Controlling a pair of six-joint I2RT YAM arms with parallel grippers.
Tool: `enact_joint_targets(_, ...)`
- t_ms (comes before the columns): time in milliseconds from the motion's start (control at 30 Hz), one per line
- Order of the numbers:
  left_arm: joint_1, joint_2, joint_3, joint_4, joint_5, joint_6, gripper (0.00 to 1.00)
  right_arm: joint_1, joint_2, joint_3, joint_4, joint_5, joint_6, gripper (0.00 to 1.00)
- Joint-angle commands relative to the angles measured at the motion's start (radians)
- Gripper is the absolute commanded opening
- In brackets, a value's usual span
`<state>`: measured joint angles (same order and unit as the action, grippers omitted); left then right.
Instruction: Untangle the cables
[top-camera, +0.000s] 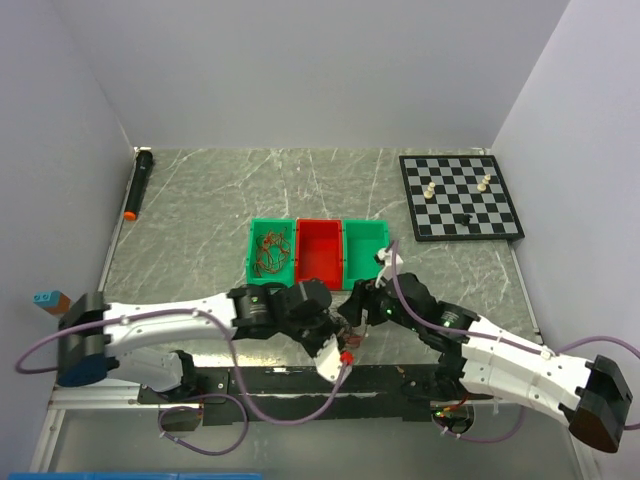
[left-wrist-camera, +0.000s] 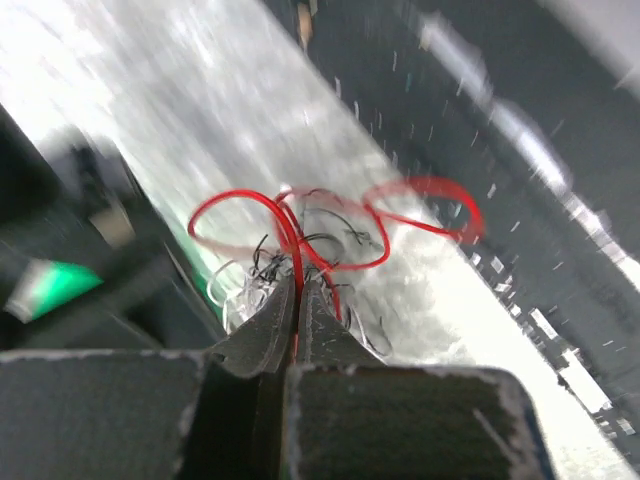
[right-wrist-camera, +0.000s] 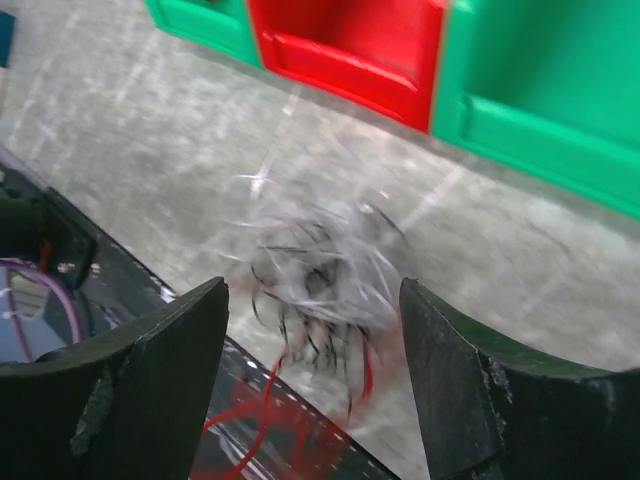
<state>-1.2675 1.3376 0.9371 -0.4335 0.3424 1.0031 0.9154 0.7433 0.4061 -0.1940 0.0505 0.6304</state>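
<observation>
A tangle of white, black and red cables hangs near the table's front edge, blurred with motion. My left gripper is shut on a red cable that loops out of the tangle. My right gripper is open, its fingers standing wide on either side of the tangle without touching it. In the top view both grippers meet in front of the bins, left gripper low and right gripper just above it. A bundle of brown cables lies in the left green bin.
A red bin and a second green bin stand in a row with the first. A chessboard with a few pieces lies at the back right. A black flashlight rests at the back left. A dark rail runs along the front edge.
</observation>
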Motion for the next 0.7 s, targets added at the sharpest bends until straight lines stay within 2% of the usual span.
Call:
enact_joint_targets(0, -0.081, -0.118, 0.034, -0.063, 0.02, -0.06, 0.01, -0.007, 0.07, 0.102, 0.108, -0.029, -0.04, 0.77)
enact_joint_targets(200, -0.115, -0.189, 0.078, -0.091, -0.081, -0.044, 0.01, -0.006, 0.111, 0.132, 0.11, -0.008, -0.057, 0.77)
enact_joint_targets(400, -0.113, -0.238, 0.112, 0.004, -0.267, -0.024, 0.01, -0.007, 0.122, 0.097, 0.134, -0.043, -0.04, 0.77)
enact_joint_targets(667, -0.113, -0.29, 0.276, -0.033, -0.338, -0.09, 0.01, -0.009, 0.205, 0.025, 0.153, -0.058, 0.0, 0.77)
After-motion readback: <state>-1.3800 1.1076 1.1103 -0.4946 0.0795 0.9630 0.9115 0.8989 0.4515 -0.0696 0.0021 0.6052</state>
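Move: The black and white tangle, with the red cable still running out of it into the left hand's shut fingers, sits about 4 cm to the right of that hand, level with it and some 8 cm below. From the open right hand the tangle is about 4 cm back, 1 cm left and 7 cm down. From the left hand the red bin lies 18 cm ahead and 4 cm left, the right green bin 18 cm ahead and 7 cm right. The red cable, still pinched in the left fingertips, is drawn upward away from the black and white tangle: the left hand rises about 14 cm, swinging some 4 cm back and then forward again, while its fingers tilt up about 20 degrees towards level. The wide-open right hand shifts about 3 cm left and slightly forward beside the cables, rising a little and then sinking back. ##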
